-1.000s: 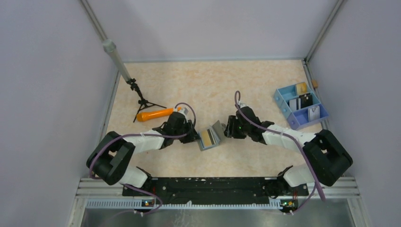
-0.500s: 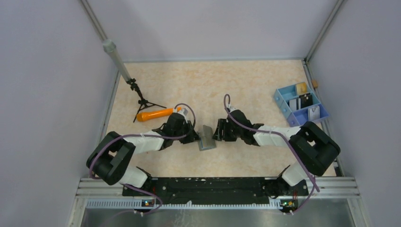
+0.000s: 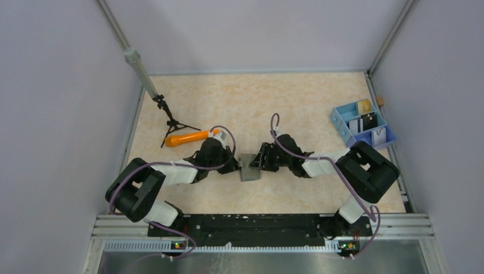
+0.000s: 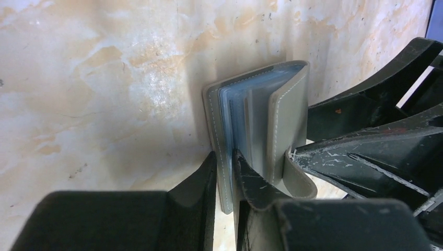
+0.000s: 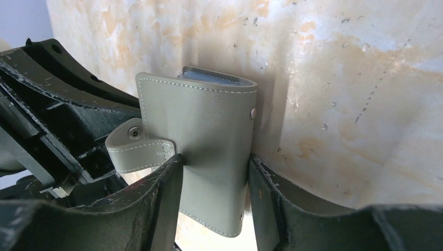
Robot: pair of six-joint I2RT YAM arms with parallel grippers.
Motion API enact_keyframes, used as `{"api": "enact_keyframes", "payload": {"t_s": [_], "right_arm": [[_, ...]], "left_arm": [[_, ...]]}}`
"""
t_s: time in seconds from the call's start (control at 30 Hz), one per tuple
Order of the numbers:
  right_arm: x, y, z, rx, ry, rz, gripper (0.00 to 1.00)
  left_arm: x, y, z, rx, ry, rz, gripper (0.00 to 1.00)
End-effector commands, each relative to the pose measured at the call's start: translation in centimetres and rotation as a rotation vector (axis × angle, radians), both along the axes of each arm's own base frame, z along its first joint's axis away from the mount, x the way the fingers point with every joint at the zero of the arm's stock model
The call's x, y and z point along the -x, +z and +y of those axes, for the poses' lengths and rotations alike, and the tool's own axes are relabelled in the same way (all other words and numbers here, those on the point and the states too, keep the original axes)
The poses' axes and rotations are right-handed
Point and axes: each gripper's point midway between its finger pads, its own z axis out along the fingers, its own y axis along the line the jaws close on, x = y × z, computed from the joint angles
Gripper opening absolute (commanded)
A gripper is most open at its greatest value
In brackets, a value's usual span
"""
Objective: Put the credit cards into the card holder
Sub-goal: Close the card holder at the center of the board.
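The grey card holder (image 3: 249, 168) lies flat mid-table, folded almost shut, between both grippers. My left gripper (image 4: 224, 163) is shut on its left cover (image 4: 214, 120), one finger outside and one inside against the light blue sleeves (image 4: 235, 112). My right gripper (image 5: 215, 180) straddles the outer cover (image 5: 209, 130), a finger against each side edge. The snap strap (image 5: 137, 149) hangs loose. Small black and white credit cards (image 3: 370, 120) stand in the tray at the right. No card shows inside the holder.
The blue and lilac compartment tray (image 3: 341, 127) sits at the right edge. An orange carrot-shaped stick (image 3: 187, 137) lies left of the left gripper, beside a small black tripod (image 3: 171, 123) with a grey pole (image 3: 140, 71). Walls enclose the table.
My right gripper has moved left and swung the holder's right cover over, so the holder went from open to almost shut. The left gripper stayed in place on the left cover.
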Motion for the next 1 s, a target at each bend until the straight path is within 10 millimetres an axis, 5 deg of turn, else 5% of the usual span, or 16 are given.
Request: {"api": "enact_keyframes", "payload": {"t_s": [0.0, 0.3, 0.6, 0.77, 0.97], "right_arm": [[1.6, -0.9, 1.0, -0.067, 0.028, 0.067, 0.45], [0.6, 1.2, 0.1, -0.056, -0.028, 0.002, 0.0], [-1.8, 6.4, -3.0, 0.128, -0.104, -0.118, 0.0], [-2.8, 9.4, -3.8, 0.186, -0.156, -0.127, 0.0], [-3.5, 12.4, -3.1, 0.144, -0.217, -0.092, 0.0]], "left_arm": [[0.8, -1.3, 0.2, -0.003, -0.007, 0.021, 0.17], [0.1, 0.1, 1.2, -0.024, 0.016, -0.04, 0.24], [-1.8, 6.5, 4.8, -0.203, 0.061, -0.244, 0.71], [-1.9, 14.6, 2.3, -0.124, -0.038, -0.513, 0.77], [-0.6, 18.9, -0.6, -0.135, -0.07, -0.758, 0.79]]}}
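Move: Across the partly folded card holder the right hand's open fingers straddle the cover near its spine, the holder's middle being roughly 1 cm to their left and level fore and aft. Its loose strap curls about 3 cm to the right hand's left and 1 cm back. From the left hand, closed around the holder's left edge, the middle lies some 3 cm right and 1 cm ahead; the orange tube is about 17 cm left, 10 cm ahead. Heights differ by only a centimetre or so. Closing its fingers nearly shut on the card holder by the spine side, the right hand dips slightly, then lifts it about 9 cm, drifting some 3 cm forward and 3 cm right. The left hand opens wide, eases left off the edge, then rises about 16 cm, swinging back right as its fingertips tip up some 30 degrees. ##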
